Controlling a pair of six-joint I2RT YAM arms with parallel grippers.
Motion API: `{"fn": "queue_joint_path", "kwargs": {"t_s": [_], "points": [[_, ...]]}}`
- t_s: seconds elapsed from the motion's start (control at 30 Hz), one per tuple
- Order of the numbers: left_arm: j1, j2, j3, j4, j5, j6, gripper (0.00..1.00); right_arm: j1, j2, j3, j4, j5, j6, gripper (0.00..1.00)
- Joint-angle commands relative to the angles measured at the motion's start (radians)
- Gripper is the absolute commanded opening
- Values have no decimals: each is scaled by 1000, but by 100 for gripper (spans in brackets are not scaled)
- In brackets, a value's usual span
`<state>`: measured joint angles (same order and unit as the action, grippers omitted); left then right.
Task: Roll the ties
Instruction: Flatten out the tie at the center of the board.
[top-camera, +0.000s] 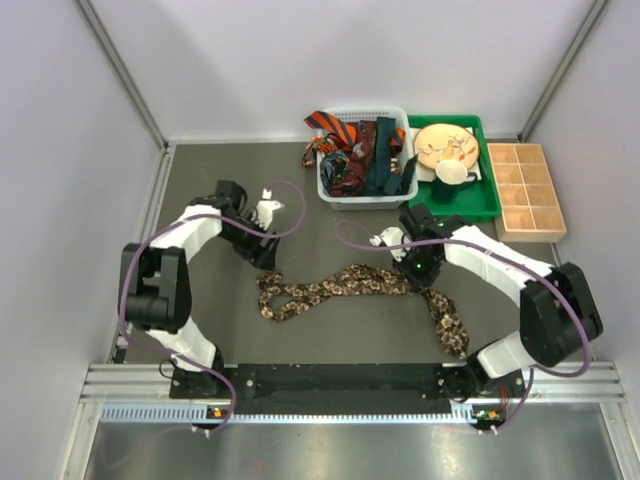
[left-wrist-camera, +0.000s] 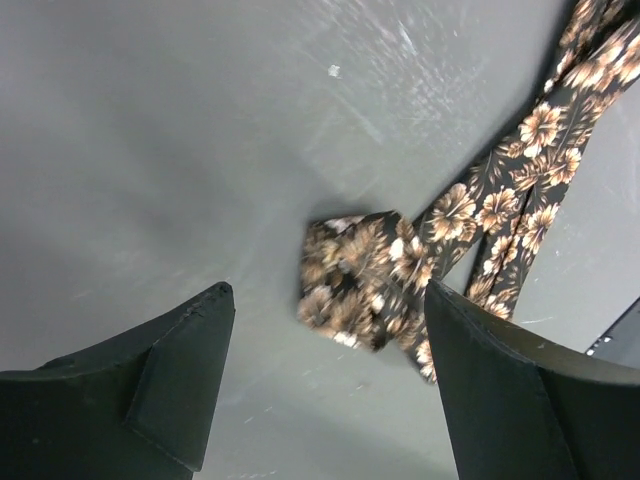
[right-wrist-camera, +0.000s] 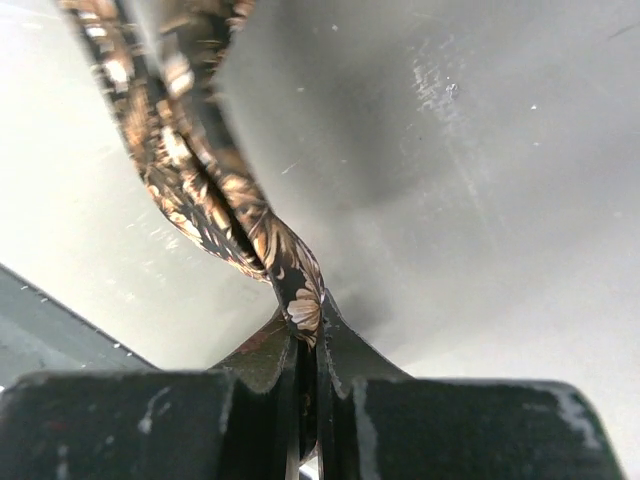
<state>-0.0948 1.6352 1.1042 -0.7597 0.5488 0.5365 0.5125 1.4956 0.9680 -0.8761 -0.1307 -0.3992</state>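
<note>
A brown-black flowered tie (top-camera: 345, 285) lies in a wavy line across the dark table, its wide end near the right arm's base. My right gripper (top-camera: 418, 272) is shut on a twisted stretch of it; in the right wrist view the tie (right-wrist-camera: 190, 190) runs up from the pinched jaws (right-wrist-camera: 308, 325). My left gripper (top-camera: 266, 256) hovers open over the tie's left end. In the left wrist view that folded end (left-wrist-camera: 360, 280) lies just beyond the spread fingertips (left-wrist-camera: 328, 292), not touching them. Other ties (top-camera: 372, 150) are piled in the white basket, and an orange-black striped one (top-camera: 322, 125) hangs over its left rim.
The white mesh basket (top-camera: 365, 200) stands at the back centre. Right of it a green tray (top-camera: 480, 208) holds a plate (top-camera: 445, 143) and a cup (top-camera: 452, 172). A wooden compartment box (top-camera: 525, 190) sits at the far right. Grey walls close in both sides.
</note>
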Motion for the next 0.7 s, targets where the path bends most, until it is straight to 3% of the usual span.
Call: {"fn": "queue_joint_path", "kwargs": {"t_s": [0.0, 0.13, 0.23, 0.27, 0.37, 0.4, 0.47, 0.6, 0.63, 0.67], "points": [[-86, 92, 42, -36, -113, -95, 80, 12, -100, 18, -40, -53, -15, 0], [-111, 150, 23, -33, -136, -112, 74, 12, -162, 64, -73, -73, -21, 0], [-112, 182, 28, -81, -104, -95, 52, 11, -212, 122, -89, -72, -6, 0], [-112, 183, 28, -104, -84, -83, 40, 11, -219, 133, -98, -73, 5, 0], [-111, 163, 32, -131, 12, -52, 25, 11, -233, 167, -103, -60, 16, 0], [-109, 157, 40, -159, 26, -23, 13, 6, -232, 173, -106, -50, 16, 0], [-103, 121, 86, -167, 36, 9, 0, -27, -230, 195, -116, -53, 10, 0], [0, 17, 248, -252, 169, 158, 0, -149, -198, 276, -152, -99, -36, 0], [9, -32, 278, -301, 206, 240, 0, -178, -172, 319, -167, -137, -50, 0], [3, -63, 298, -356, 227, 451, 0, -221, -158, 340, -196, -165, -90, 0]]}}
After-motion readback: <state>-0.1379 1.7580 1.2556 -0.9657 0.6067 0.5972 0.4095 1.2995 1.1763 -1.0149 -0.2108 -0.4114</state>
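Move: The left hand, open, is just above the tie's near-left end, which lies about 4 cm back, 2 cm to its right and 5 cm below. The tie's left bend lies some 10 cm back and 1 cm right of the hand. The right hand already pinches the tie; from it that same end lies roughly 33 cm left, 1 cm ahead and 4 cm lower, and the right tail tip about 11 cm back and 7 cm right. Left fingers close on the tie's end and pinch it, after the hand sinks about 4.5 cm while easing back and slightly right; then it lifts about 5 cm off the board and starts forward again. The right hand keeps its pinch and raises the tie about 10 cm, drifting 3 cm forward late on, its fingertips tilting forward and left. ##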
